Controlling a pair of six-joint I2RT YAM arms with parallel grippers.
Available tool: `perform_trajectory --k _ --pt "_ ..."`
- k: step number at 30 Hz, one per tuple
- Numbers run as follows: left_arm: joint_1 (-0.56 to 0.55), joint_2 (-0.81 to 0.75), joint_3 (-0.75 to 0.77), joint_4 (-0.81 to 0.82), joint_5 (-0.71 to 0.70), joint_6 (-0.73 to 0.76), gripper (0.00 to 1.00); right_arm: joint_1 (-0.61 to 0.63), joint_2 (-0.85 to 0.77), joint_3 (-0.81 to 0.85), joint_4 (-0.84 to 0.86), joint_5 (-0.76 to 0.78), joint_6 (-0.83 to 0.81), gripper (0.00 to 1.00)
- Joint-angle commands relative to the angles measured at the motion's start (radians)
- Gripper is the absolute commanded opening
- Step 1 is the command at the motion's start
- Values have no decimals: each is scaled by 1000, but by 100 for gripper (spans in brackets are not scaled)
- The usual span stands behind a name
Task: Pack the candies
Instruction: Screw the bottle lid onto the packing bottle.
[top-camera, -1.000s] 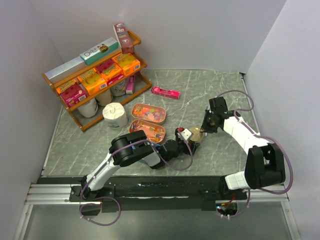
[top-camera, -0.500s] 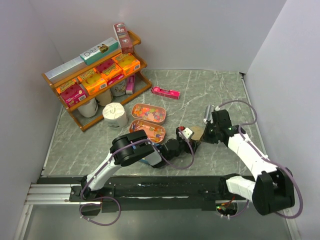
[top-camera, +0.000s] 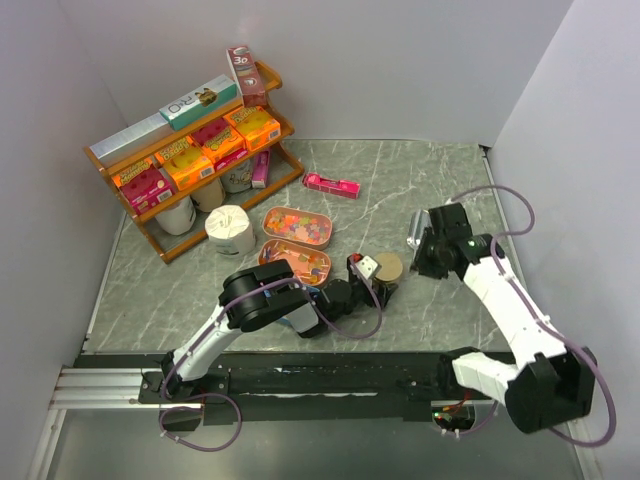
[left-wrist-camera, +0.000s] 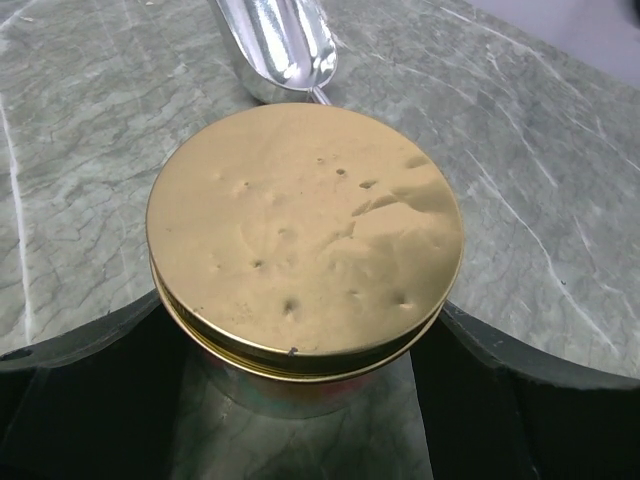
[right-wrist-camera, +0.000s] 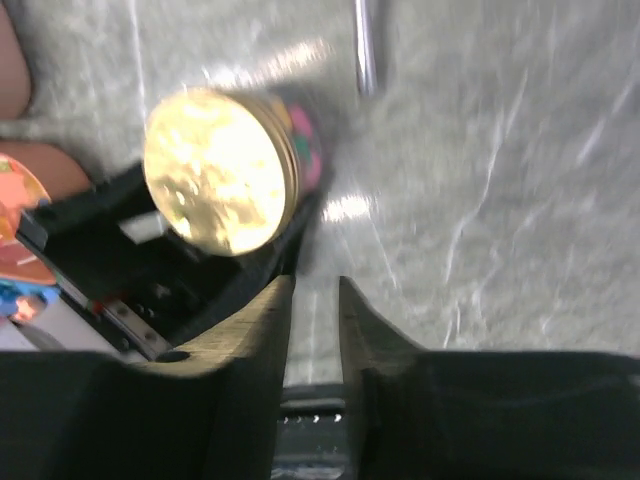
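The candies (top-camera: 298, 226) lie as small mixed-colour sweets in two oval trays, the nearer one (top-camera: 297, 263) beside my left arm. A small tin with a dented gold lid (left-wrist-camera: 305, 225) stands on the table; its side shows coloured print (right-wrist-camera: 305, 150). My left gripper (top-camera: 376, 277) reaches in low from the left, and its black fingers (left-wrist-camera: 95, 335) press both sides of the tin (top-camera: 388, 266). My right gripper (right-wrist-camera: 315, 290) hovers just right of the tin, its jaws a narrow gap apart with nothing between them; in the top view it (top-camera: 424, 262) stands clear of the lid.
A shiny metal scoop (left-wrist-camera: 280, 45) lies just beyond the tin, next to my right wrist (top-camera: 416, 230). A wooden rack (top-camera: 190, 150) of boxes stands back left, with paper rolls (top-camera: 231, 228) in front. A pink box (top-camera: 331, 184) lies at mid-back.
My right gripper has drawn back from the tin's lid towards the right and its jaws have parted a little. The left gripper and tin have stayed put.
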Motion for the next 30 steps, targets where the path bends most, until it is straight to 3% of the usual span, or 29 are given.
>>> perform_trajectory --k 1,5,10,20,30 --pt "4 40 -74 -208 4 -41 56 -15 114 68 169 -21 -104 38" --pt "1 47 -86 -210 4 -16 56 -18 270 131 228 -66 -187 40" --pt "-3 54 -88 -210 5 4 55 -17 349 157 268 -124 -201 41" --pt "-8 70 -69 -213 18 15 52 -17 321 42 274 -231 -231 39" --pt "-14 80 -71 -224 18 7 50 -14 307 -53 266 -194 -215 34"
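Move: The lid on the packing bottle lies some 6 cm to the right hand's left, about 3 cm ahead and 6 cm below. The metal scoop is roughly 14 cm ahead of that hand, 1 cm right and 12 cm below; the candy dish is about 33 cm left, 5 cm ahead and 11 cm below. For the left hand, still around the bottle, the lid is directly above, some 4 cm up. Right hand swings about 7 cm forward, down and left onto the lid's far-right rim, then edges back. ##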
